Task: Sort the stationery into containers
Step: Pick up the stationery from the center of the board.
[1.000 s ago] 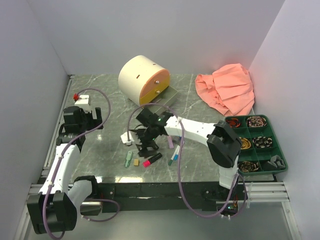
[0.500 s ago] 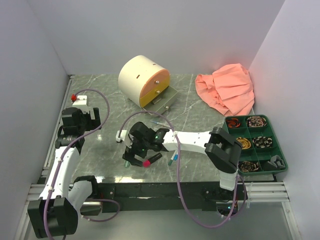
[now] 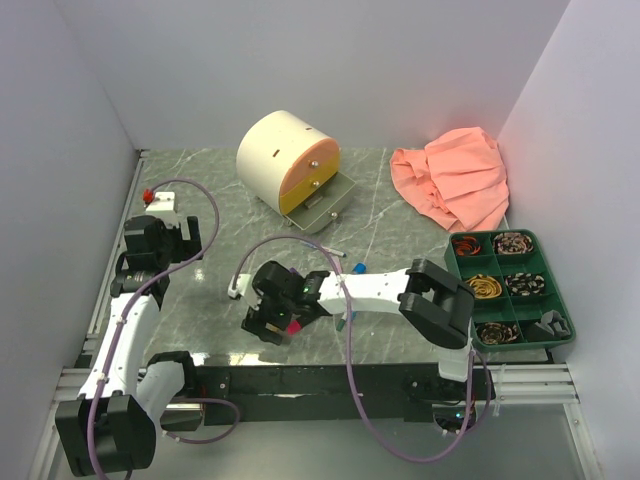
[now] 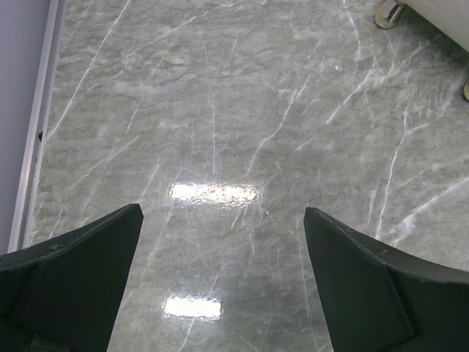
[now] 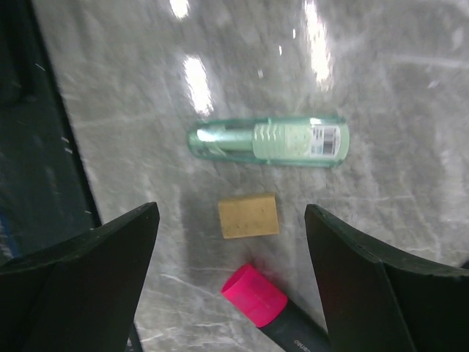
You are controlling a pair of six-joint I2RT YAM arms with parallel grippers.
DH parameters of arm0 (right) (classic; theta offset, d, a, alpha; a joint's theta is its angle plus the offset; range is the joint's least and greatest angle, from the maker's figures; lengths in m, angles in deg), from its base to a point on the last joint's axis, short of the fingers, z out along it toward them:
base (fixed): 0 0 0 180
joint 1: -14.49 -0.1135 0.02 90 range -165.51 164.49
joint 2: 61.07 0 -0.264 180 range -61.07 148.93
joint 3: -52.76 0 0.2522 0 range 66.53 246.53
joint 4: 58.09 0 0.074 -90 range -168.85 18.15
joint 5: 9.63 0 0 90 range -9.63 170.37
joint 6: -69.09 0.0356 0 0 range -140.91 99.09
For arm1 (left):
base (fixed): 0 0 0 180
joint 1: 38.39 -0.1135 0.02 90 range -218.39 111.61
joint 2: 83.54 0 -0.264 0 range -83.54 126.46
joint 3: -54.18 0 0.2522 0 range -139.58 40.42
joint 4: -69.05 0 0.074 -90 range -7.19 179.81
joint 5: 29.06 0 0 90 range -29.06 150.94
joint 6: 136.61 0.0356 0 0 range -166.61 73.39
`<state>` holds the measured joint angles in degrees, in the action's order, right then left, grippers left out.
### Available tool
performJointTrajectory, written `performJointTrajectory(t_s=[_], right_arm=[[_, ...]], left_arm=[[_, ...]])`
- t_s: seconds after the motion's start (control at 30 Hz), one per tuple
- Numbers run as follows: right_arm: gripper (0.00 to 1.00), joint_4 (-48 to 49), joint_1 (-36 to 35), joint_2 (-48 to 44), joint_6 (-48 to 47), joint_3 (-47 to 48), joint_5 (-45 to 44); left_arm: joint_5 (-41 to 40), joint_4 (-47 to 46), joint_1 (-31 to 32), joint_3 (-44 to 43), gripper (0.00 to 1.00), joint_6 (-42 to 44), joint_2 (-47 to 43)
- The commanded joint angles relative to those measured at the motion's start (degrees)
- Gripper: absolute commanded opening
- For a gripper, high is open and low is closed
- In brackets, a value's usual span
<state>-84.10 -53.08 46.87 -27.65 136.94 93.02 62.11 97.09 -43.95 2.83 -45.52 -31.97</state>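
Observation:
In the right wrist view my right gripper is open just above the table. A tan eraser and the pink cap of a black highlighter lie between its fingers. A clear green piece lies just beyond them. From above, the right gripper sits near the table's front edge with the pink cap beside it. A blue-capped item and a thin white pen lie behind the arm. The cream cabinet has one drawer pulled out. My left gripper is open over bare marble.
An orange cloth lies at the back right. A dark green compartment tray stands at the right edge. The right arm's purple cable loops over the table's middle. The table's front edge lies close in front of the right gripper.
My right gripper has swung left and toward the front edge, coming down over the green piece, eraser and pink highlighter. The left arm has hardly moved.

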Motion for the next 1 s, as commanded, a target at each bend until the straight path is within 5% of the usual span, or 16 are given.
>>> performJointTrajectory(t_s=[0.0,0.33,0.53,0.67,0.97], right_arm=[[0.87,1.18,0.16,1.13,-2.4,-2.03,-2.18],[0.81,1.62,0.16,2.36,-4.68,-2.74,-3.24],[0.55,1.0,0.16,2.45,-6.35,-2.74,-2.98],[0.29,-0.92,0.25,1.4,-7.49,-1.77,-2.63],[0.27,-13.58,9.03,-7.04,-16.45,8.24,-2.01]], left_arm=[[-0.38,-1.98,-0.24,0.58,0.99,0.33,-1.21],[0.94,-1.89,-0.24,1.2,1.0,-2.93,-0.95],[1.11,-1.72,-0.24,0.76,0.99,-3.02,-0.6],[1.38,-0.75,-0.24,-0.12,1.0,-2.84,0.02],[4.45,2.68,-0.33,-5.22,0.99,-3.8,2.92]])
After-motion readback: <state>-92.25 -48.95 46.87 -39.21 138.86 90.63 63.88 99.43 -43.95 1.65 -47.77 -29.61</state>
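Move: The small beige block lies just past the right hand's fingertips, about 1 cm ahead, 1 cm to the right and 3 cm below. The green pen stands some 4 cm left of the block and 2 cm farther out. The pink-capped marker's middle is about 8 cm right of the block and 1 cm farther out; the purple marker lies about 7 cm right and 10 cm farther out. From the left hand the block is roughly 15 cm back, 21 cm right and 15 cm below. Down and a little to its right goes the right hand, about 3 cm in all, bringing its open fingers around the beige block. It stays low, creeping forward about 1 cm while the fingers close and pinch the block between their tips, then heads forward, right and up, about 4 cm in all, keeping hold of it. ##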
